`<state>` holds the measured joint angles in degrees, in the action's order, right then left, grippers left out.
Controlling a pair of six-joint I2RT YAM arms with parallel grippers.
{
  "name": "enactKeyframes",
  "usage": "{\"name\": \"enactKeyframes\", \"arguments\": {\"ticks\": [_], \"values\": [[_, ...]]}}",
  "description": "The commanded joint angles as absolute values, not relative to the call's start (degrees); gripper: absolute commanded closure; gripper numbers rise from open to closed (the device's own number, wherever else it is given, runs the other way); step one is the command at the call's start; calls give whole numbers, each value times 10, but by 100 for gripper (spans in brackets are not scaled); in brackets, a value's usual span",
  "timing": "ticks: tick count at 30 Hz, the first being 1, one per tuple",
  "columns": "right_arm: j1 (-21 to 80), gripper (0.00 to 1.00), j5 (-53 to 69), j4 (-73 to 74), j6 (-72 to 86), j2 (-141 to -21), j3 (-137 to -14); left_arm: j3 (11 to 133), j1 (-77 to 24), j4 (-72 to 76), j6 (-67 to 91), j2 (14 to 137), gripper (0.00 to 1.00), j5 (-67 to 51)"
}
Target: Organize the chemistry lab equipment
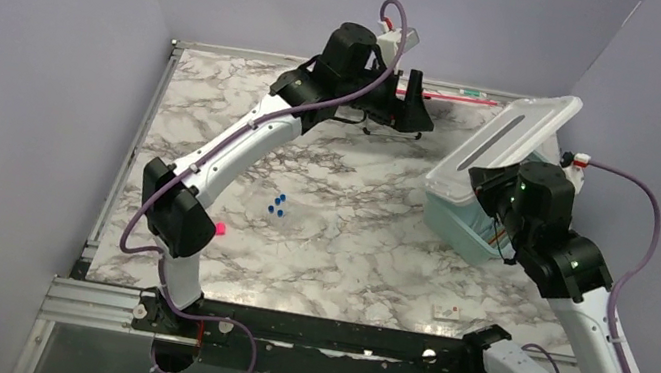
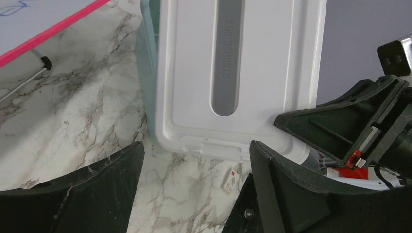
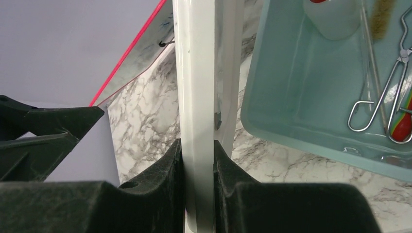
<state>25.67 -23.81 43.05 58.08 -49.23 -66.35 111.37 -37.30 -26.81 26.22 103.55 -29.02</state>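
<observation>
My right gripper (image 3: 198, 160) is shut on the edge of a white storage-box lid (image 3: 197, 73), held tilted above the teal box (image 1: 455, 223). Inside the box (image 3: 291, 97) lie a clear squeeze bottle (image 3: 335, 17), a tan brush (image 3: 384, 19), metal forceps (image 3: 384, 97), a thin rod (image 3: 371, 73) and a red-handled tool (image 3: 403, 121). Blue-capped tubes (image 1: 278, 205) lie on the marble at mid-table. My left gripper (image 1: 412, 109) hovers open at the far back, empty, and looks toward the lid (image 2: 238, 73); its fingers (image 2: 97, 194) frame bare marble.
A red-edged white board stands along the back edge. A small white card (image 1: 445, 312) lies near the front right, and a pink piece (image 1: 220, 228) shows beside the left arm. Walls close in on three sides.
</observation>
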Motion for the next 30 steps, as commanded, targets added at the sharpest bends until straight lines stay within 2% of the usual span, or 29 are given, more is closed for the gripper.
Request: {"name": "enactKeyframes", "arguments": {"ticks": [1, 9, 21, 30], "values": [[257, 99, -223, 352, 557, -486, -639, 1086, -390, -224, 274, 1050, 18, -275], [257, 99, -313, 432, 589, -454, -605, 1056, -412, -202, 271, 1111, 18, -248], [257, 83, -361, 499, 646, -379, -520, 1026, -442, -155, 306, 1165, 18, -220], [257, 79, -381, 533, 680, -348, -475, 998, -454, -136, 322, 1176, 18, -214]]}}
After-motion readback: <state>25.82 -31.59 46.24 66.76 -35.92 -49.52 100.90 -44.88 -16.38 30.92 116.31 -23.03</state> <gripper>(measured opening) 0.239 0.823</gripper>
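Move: Pinched in the right hand, the white lid has its middle about 10 cm ahead, 6 cm right and 3 cm below; the teal box it is taken to lies some 10 cm ahead, 11 cm right and 25 cm down. A small white pack is 9 cm back, 1 cm right, 31 cm below. From the left hand, the lid's middle is about 3 cm ahead, 18 cm right and 6 cm down, the box beneath it 2 cm ahead, 23 cm right, 30 cm down. Lowering the lid over the teal box, the right hand keeps its pinch near the lid's near corner, sinking about 7 cm while easing back and right and turning some 10 degrees clockwise. The left hand, still wide open, drops about 16 cm and edges right towards the lid's left end, its fingers tipping further down, without gripping the lid. ##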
